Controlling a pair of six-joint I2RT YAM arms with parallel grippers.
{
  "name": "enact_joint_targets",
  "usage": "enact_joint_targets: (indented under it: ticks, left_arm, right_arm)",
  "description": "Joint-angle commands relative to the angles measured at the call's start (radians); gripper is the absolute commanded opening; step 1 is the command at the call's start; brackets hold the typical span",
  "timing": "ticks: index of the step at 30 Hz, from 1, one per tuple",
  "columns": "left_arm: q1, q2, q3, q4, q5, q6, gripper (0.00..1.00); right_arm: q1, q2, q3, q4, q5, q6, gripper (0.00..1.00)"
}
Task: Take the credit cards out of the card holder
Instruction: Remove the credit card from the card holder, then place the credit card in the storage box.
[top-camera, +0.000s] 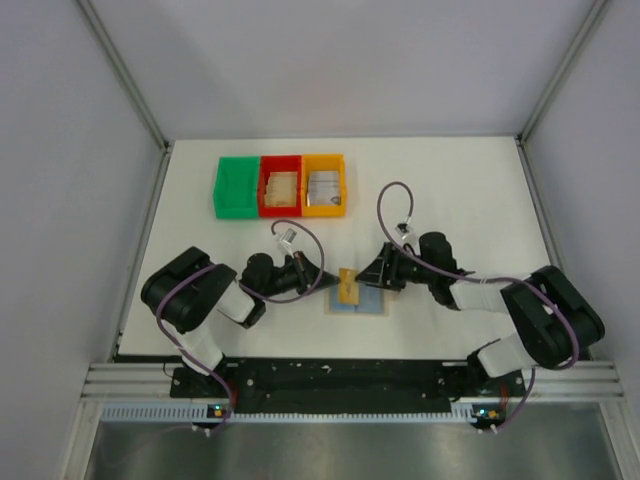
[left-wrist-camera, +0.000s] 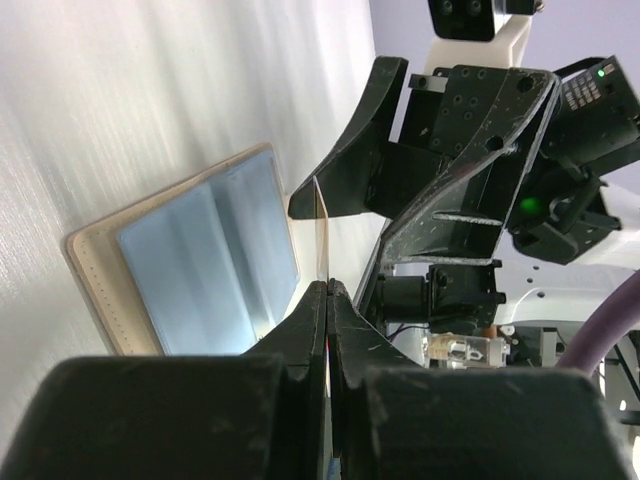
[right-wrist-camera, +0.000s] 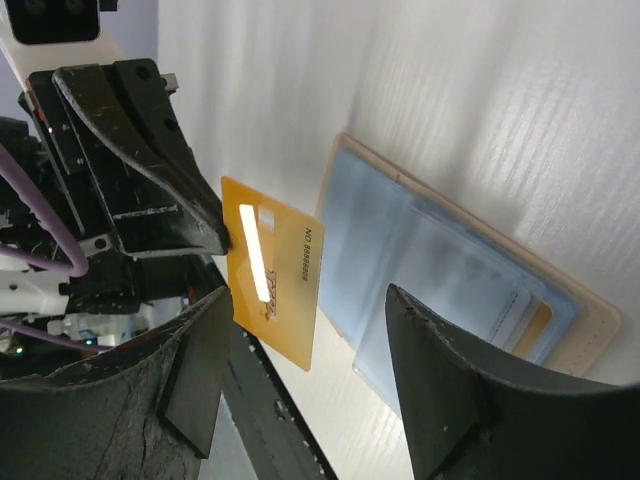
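Observation:
The card holder (top-camera: 362, 303) lies open on the table between the arms, blue-grey lining up; it also shows in the wrist views (left-wrist-camera: 200, 270) (right-wrist-camera: 440, 270). A tan-yellow credit card (top-camera: 347, 288) is held just over its left edge. My left gripper (top-camera: 334, 284) (left-wrist-camera: 329, 287) is shut on that card, which appears edge-on (left-wrist-camera: 326, 230) in its own view and face-on (right-wrist-camera: 275, 285) in the right wrist view. My right gripper (top-camera: 372, 277) (right-wrist-camera: 305, 320) stands open beside the card, touching nothing. Another tan card (right-wrist-camera: 537, 325) sits tucked in a pocket of the holder.
Three bins stand in a row at the back: green (top-camera: 236, 186), red (top-camera: 281, 186) holding tan cards, orange (top-camera: 324, 185) holding grey cards. The two grippers face each other closely over the holder. The black base rail (top-camera: 340, 375) runs along the near edge.

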Motion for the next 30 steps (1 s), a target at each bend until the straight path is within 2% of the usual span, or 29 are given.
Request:
enact_joint_targets:
  ticks: [1,7,13,16,20,21,23,25,27,30]
  left_arm:
    - [0.005,-0.01,-0.01,0.208,-0.02,-0.049,0.0]
    - [0.006,-0.007,-0.016,0.286,-0.026,-0.098,0.0]
    - [0.006,-0.03,-0.007,0.294,-0.034,-0.106,0.0]
    - [0.005,-0.036,-0.001,0.298,-0.037,-0.112,0.0]
    - [0.005,-0.047,-0.004,0.303,-0.039,-0.112,0.0]
    - [0.005,-0.048,-0.006,0.303,-0.037,-0.11,0.0]
    - [0.011,-0.05,-0.01,0.309,-0.029,-0.106,0.05]
    - [0.026,-0.057,-0.018,0.315,-0.019,-0.101,0.16]
    - [0.05,-0.066,-0.025,0.315,0.009,-0.095,0.29]
    - [0.101,-0.108,-0.022,0.273,0.064,-0.072,0.43]
  right_arm:
    - [0.005,0.075,-0.042,0.304,-0.093,0.129,0.63]
    - [0.005,0.154,-0.055,0.456,-0.137,0.199,0.6]
    - [0.017,0.198,-0.029,0.562,-0.185,0.253,0.48]
    - [0.019,0.22,-0.03,0.622,-0.189,0.284,0.33]
    - [0.017,0.214,-0.032,0.636,-0.191,0.288,0.03]
    - [0.017,0.206,-0.032,0.636,-0.194,0.285,0.0]
    - [0.017,0.188,-0.03,0.619,-0.199,0.276,0.0]
    - [0.008,0.154,-0.023,0.579,-0.212,0.255,0.0]
    - [-0.006,0.105,-0.003,0.472,-0.232,0.207,0.0]
    - [-0.012,0.025,0.063,0.176,-0.249,0.042,0.0]
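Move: The tan card, held by its left edge in the shut left fingers, has its middle about 5 cm to the left of the open right gripper, some 2 cm back and roughly 2 cm above. The left fingertips are about 8 cm left of the right hand and 2 cm higher. The open card holder lies some 7 cm below the right hand, 3 cm left and 3 cm back. From the left hand the card's middle is 3 cm right and 1 cm back. The right hand brings its open fingers about 2.5 cm left towards the card's free edge, dipping a touch and then rising some 2 cm while the fingers tip up about 15 degrees towards level, and shuts them to pinch that edge. While the left fingers still hold, the right hand keeps rising with the card another centimetre or so, then the left fingers open partway and let go of the card, the left hand easing about a centimetre each forward, left and up. ##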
